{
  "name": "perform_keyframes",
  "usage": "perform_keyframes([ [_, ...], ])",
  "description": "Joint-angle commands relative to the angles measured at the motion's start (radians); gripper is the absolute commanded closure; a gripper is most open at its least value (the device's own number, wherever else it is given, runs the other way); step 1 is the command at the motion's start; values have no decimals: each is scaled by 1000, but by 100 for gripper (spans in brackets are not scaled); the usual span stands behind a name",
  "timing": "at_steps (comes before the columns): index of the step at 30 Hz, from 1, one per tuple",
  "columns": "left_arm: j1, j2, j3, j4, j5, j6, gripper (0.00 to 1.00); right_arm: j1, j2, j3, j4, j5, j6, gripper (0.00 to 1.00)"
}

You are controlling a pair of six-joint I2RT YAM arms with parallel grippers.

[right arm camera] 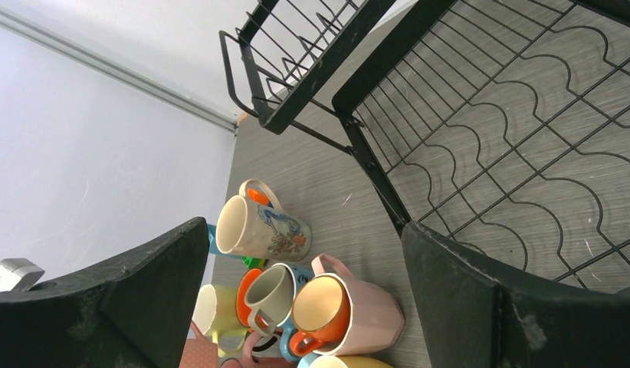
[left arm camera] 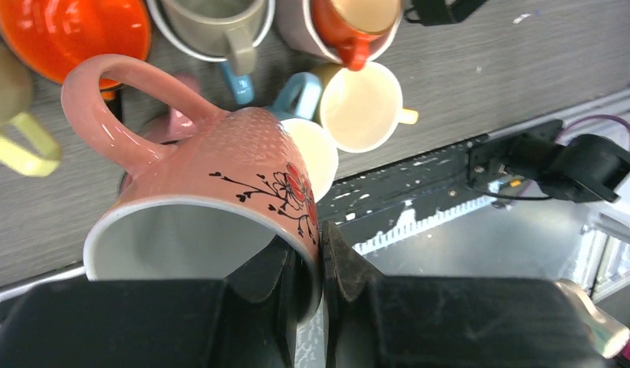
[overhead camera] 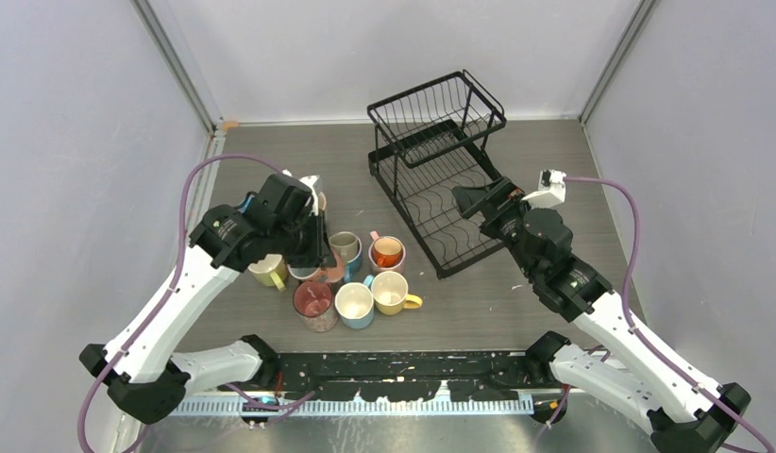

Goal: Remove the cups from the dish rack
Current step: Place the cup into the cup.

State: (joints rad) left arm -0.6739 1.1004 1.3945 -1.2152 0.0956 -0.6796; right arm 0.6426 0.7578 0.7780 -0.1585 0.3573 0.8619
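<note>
My left gripper (left arm camera: 318,245) is shut on the rim of a salmon cup (left arm camera: 220,169) with a black-and-red flower print. One finger is inside it and one outside, and it hangs tilted over the cluster of cups (overhead camera: 351,278) on the table. Below it stand an orange cup (left arm camera: 82,31), a grey one (left arm camera: 220,23) and a yellow one (left arm camera: 365,103). The black wire dish rack (overhead camera: 441,160) stands behind, with no cup showing in either tier. My right gripper (overhead camera: 474,200) hovers open at the lower tray's (right arm camera: 526,138) right side, nothing between its fingers (right arm camera: 480,299).
A beige picture cup (right arm camera: 258,226) stands upright left of the rack, with a small blue and green piece (right arm camera: 251,261) beside it. An orange cup sits nested in a pink one (right arm camera: 327,310). Grey walls close in three sides; a black rail (overhead camera: 403,363) runs along the near edge.
</note>
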Motion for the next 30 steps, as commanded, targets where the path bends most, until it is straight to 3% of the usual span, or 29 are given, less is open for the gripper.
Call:
perform_keyframes([
  [1,4,-48,32,-62,-124,8,100,5,5,17,53,-7,-5,0],
  [17,3,-64,-71,-115,-108,-26,100,5,20,-25,92,-28,12,0],
  [30,3,-65,-181,-63,-67,-46,100,5,20,-44,101,-30,14,0],
])
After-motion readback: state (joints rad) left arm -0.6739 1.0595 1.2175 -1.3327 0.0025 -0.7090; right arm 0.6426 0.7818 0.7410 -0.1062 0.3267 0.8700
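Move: The dark pink cup I take the held floral pink cup to stands about 6 cm left of my left hand, 4 cm back and some 19 cm below. At similar depth, the light blue cup is about 2 cm right and 4 cm back of this hand, the orange cup some 7 cm left and 7 cm ahead, the nested grey cup straight ahead by about 7 cm. From my idle right hand, the dark pink cup lies roughly 31 cm left, 14 cm back, 23 cm below. Keeping the floral pink cup pinched by its wall near the rim, I first swing my left hand about 4 cm to the left to line up with the dark pink cup, then sink about 6 cm, drawing back some 3 cm towards it as I go. Meanwhile my wrist tilts some 15 degrees, so the fingers point more steeply down. ##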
